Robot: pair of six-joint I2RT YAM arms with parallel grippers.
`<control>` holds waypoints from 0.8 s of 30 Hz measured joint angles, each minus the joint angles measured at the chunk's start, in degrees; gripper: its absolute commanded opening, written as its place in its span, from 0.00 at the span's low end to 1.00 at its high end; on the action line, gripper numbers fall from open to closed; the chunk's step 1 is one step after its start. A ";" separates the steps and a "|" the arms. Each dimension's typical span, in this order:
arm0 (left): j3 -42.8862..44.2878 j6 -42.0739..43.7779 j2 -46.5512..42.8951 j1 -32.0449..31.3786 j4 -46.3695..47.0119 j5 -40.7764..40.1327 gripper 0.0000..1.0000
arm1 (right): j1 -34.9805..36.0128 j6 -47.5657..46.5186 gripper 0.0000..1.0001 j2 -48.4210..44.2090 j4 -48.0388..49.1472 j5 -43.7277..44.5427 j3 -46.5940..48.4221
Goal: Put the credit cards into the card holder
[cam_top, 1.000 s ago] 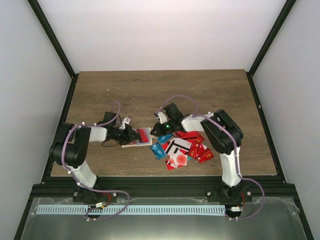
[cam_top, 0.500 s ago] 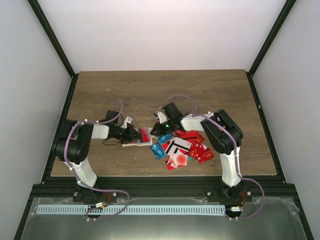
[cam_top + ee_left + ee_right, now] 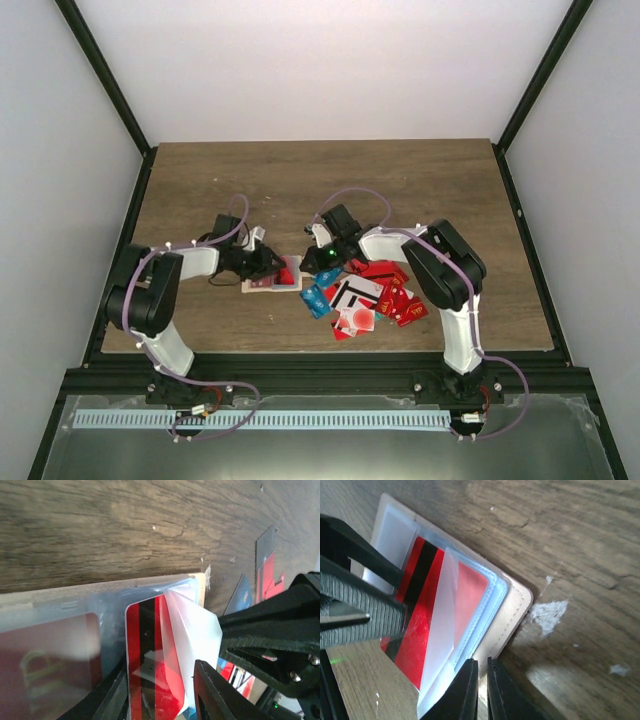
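The beige card holder [image 3: 260, 284] lies open on the table between the two grippers, its clear sleeves facing up. A red card [image 3: 150, 655] with a black stripe sits partly under a lifted clear sleeve flap [image 3: 440, 630]. My left gripper [image 3: 160, 672] is open, its fingers standing either side of that card without pinching it. My right gripper [image 3: 482, 680] is almost shut at the right edge of the card holder [image 3: 517, 605]. The heap of credit cards [image 3: 370, 297], mostly red with some blue and white, lies to the right of the holder.
Loose cards [image 3: 265, 565] lie just beyond the holder's corner, close in front of the right gripper [image 3: 270, 635]. Black frame rails [image 3: 120, 250] border the wooden table [image 3: 320, 180] left and right. Bare wood stretches behind both arms.
My left jaws have opened off the red card, and the left wrist has shifted slightly away from me. The right gripper has stayed on the holder's edge.
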 measured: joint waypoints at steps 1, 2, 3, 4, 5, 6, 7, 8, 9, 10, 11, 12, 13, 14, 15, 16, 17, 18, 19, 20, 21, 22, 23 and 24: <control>0.00 0.09 -0.61 -0.02 -0.52 -0.85 0.42 | 0.17 -0.07 0.10 -0.13 -0.42 0.09 0.02; 0.00 0.22 -0.98 -0.02 -0.83 -1.46 0.44 | 0.35 -0.20 0.10 -0.31 -0.83 0.15 0.04; 0.00 0.26 -1.57 -0.04 -1.36 -2.10 0.47 | 0.55 -0.42 0.11 -0.50 -1.25 0.15 0.07; 0.00 0.39 -2.14 -0.04 -1.99 -2.89 0.49 | 0.68 -0.55 0.11 -0.63 -1.53 0.24 0.11; 0.00 0.48 -2.73 -0.02 -2.71 -3.74 0.51 | 0.72 -0.72 0.11 -0.74 -2.01 0.35 0.20; 0.00 0.70 -3.19 -0.02 -3.19 -4.37 0.53 | 0.72 -0.87 0.11 -0.74 -2.56 0.39 0.46; 0.00 0.72 -3.85 -0.02 -3.96 -5.16 0.55 | 0.72 -1.03 0.11 -0.74 -3.08 0.46 0.72; 0.00 0.85 -4.37 -0.02 -4.59 -5.77 0.57 | 0.72 -1.07 0.11 -0.76 -3.39 0.55 0.87; 0.00 0.87 -4.96 -0.02 -5.33 -6.40 0.59 | 0.72 -1.16 0.12 -0.85 -3.85 0.61 1.07; 0.00 1.01 -5.42 -0.02 -5.99 -6.95 0.61 | 0.70 -1.25 0.12 -0.94 -4.04 0.70 1.20; 0.00 0.98 -5.99 -0.02 -6.75 -7.58 0.63 | 0.66 -1.29 0.12 -1.05 -4.37 0.83 1.44; 0.00 1.07 -6.45 -0.04 -7.52 -8.22 0.65 | 0.63 -1.38 0.12 -1.16 -4.59 0.90 1.70; 0.00 1.20 -6.86 -0.04 -8.26 -8.85 0.70 | 0.59 -1.49 0.12 -1.27 -4.79 1.01 1.95; 0.07 1.33 -7.17 -0.07 -9.07 -9.51 0.73 | 0.59 -1.53 0.12 -1.42 -4.90 1.07 2.14; 0.24 1.53 -7.37 -0.22 -9.84 -9.94 0.75 | 0.55 -1.64 0.12 -1.62 -5.05 1.09 2.36; 0.57 1.77 -7.50 -0.33 -10.47 -10.43 0.76 | 0.48 -1.75 0.12 -1.75 -5.18 1.18 2.60; 0.87 1.95 -7.61 -0.50 -10.97 -10.93 0.79 | 0.37 -1.90 0.12 -1.95 -5.18 1.25 2.73; 1.07 2.08 -7.72 -0.72 -11.39 -11.45 0.82 | 0.33 -1.95 0.12 -2.14 -5.22 1.27 2.75; 1.29 2.21 -7.80 -0.98 -11.76 -11.91 0.84 | 0.33 -1.99 0.12 -2.38 -5.33 1.27 2.75; 1.51 2.43 -7.85 -1.29 -12.11 -12.39 0.86 | 0.33 -2.08 0.12 -2.62 -5.42 1.27 2.75; 1.75 2.49 -7.87 -1.62 -12.48 -12.85 0.88 | 0.33 -2.12 0.12 -2.86 -5.44 1.27 2.75; 2.10 2.56 -7.87 -2.05 -12.92 -13.46 0.91 | 0.33 -2.10 0.12 -3.19 -5.53 1.22 2.75; 2.60 2.73 -7.87 -2.54 -13.57 -14.34 0.95 | 0.33 -2.10 0.12 -3.50 -5.57 1.22 2.75; 3.06 2.82 -8.00 -3.08 -14.32 -15.37 0.99 | 0.33 -2.05 0.13 -3.89 -5.57 1.14 2.75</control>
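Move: The red striped card lies in the card holder's clear pocket between the left fingertips, its middle about 3 cm right of the left hand, 1 cm back and 2 cm below. The card holder's middle is some 1 cm right, 1 cm back and 2 cm below. From the right hand, at the holder's right edge, that card is about 6 cm left and 1 cm back; the nearest blue card is 6 cm right and 1 cm back, both 2 cm lower. The left hand spreads its partly open fingers nearly wide to free the red card, shifting about 2.5 cm left and rising 1 cm or so while its wrist rolls some 15 degrees, right side dipping, and its lower finger pushes the card and pocket left. The right hand, its fingers still almost shut, edges back slightly and forward again, then lifts about 3 cm, coming free of the holder's right edge. ##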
